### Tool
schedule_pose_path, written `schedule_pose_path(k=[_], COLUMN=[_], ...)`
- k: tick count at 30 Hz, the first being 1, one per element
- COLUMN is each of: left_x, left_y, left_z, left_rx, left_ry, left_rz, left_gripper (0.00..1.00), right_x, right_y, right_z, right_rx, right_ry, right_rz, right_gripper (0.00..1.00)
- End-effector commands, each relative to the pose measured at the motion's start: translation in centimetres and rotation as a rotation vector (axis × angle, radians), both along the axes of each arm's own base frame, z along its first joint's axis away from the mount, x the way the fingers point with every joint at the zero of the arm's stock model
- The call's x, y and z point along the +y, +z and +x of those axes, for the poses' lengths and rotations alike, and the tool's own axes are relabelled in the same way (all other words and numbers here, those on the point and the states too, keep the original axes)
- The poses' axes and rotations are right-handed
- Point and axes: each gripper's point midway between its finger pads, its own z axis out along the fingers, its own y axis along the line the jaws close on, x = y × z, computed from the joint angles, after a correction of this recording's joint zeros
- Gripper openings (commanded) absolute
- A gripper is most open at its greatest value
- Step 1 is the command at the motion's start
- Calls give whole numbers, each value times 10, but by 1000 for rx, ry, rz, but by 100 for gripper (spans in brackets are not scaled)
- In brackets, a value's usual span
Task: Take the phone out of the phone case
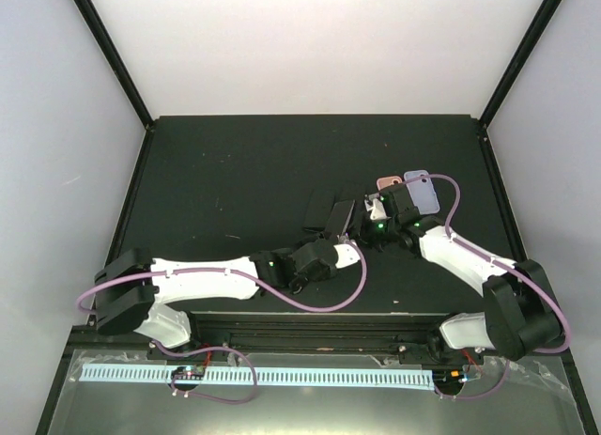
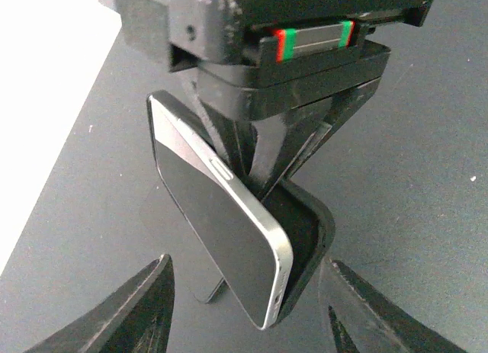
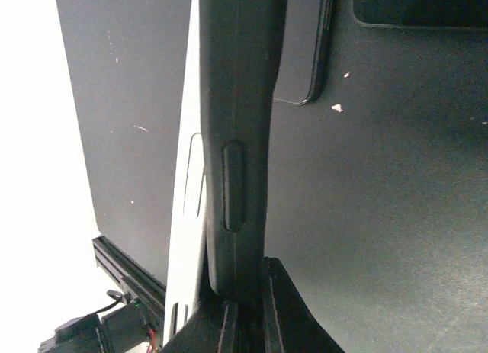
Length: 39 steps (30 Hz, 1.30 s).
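Note:
The phone (image 2: 221, 231), with a dark screen and a silver edge, stands tilted with one long side lifted out of the black phone case (image 2: 309, 231). My right gripper (image 3: 248, 292) is shut on the case's edge (image 3: 236, 101), and the phone's silver side (image 3: 187, 216) shows just left of it. My left gripper (image 2: 249, 261) is open, with a finger on each side of the lower end of phone and case and a gap to both. In the top view both grippers meet right of the table's centre, left gripper (image 1: 343, 230) and right gripper (image 1: 368, 219).
Two dark flat items (image 1: 324, 208) lie on the black table (image 1: 235, 172) just left of the grippers. A pink case (image 1: 389, 183) and a lavender case (image 1: 423, 191) lie behind the right gripper. White walls enclose the table.

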Motion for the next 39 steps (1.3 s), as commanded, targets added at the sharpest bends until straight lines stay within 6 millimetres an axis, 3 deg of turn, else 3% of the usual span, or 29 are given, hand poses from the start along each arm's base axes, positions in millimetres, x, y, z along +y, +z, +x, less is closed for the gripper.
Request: schedule_pose_path(k=[1,17,32,39], left_x=[-13,-1,3,7], left_y=[8,-1,-9,-2], left_z=[2,23,27,30], left_rx=[-32,-167,-240,-263], left_ry=[-43,56,86,124], left_rz=[30,154,187,156], left_gripper=[51,43,25,11], right_x=[12,19,26,24], right_y=[20,20,26,26], right_z=[6,3,1,1], right_rx=[-46,-46,-43,-46], right_ry=[31,65,106,100], right_rz=[93,129,174,173], right_gripper=[1,1,1,1])
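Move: The phone, still in its black case and held in the air by the right fingers, has its middle about 6 cm ahead of the left hand, 3 cm to its right and 2 cm lower, with the near end almost between the open fingers. From the right hand that middle is some 4 cm left and level front to back. Down on the table, about 12 cm below the left hand, one loose phone lies 7 cm ahead and 3 cm left, the other 8 cm ahead and 7 cm right. The left hand eases about 3 cm forward and a little down onto the near end of the phone, tipping up and rolling its left side up by some 15 degrees in all, while its half-open fingers close almost shut and take the phone's edge beside the case between the tips. The right hand, fingers still shut on the side of the black case, brings it roughly 2 cm left and 1 cm up towards the left hand. ##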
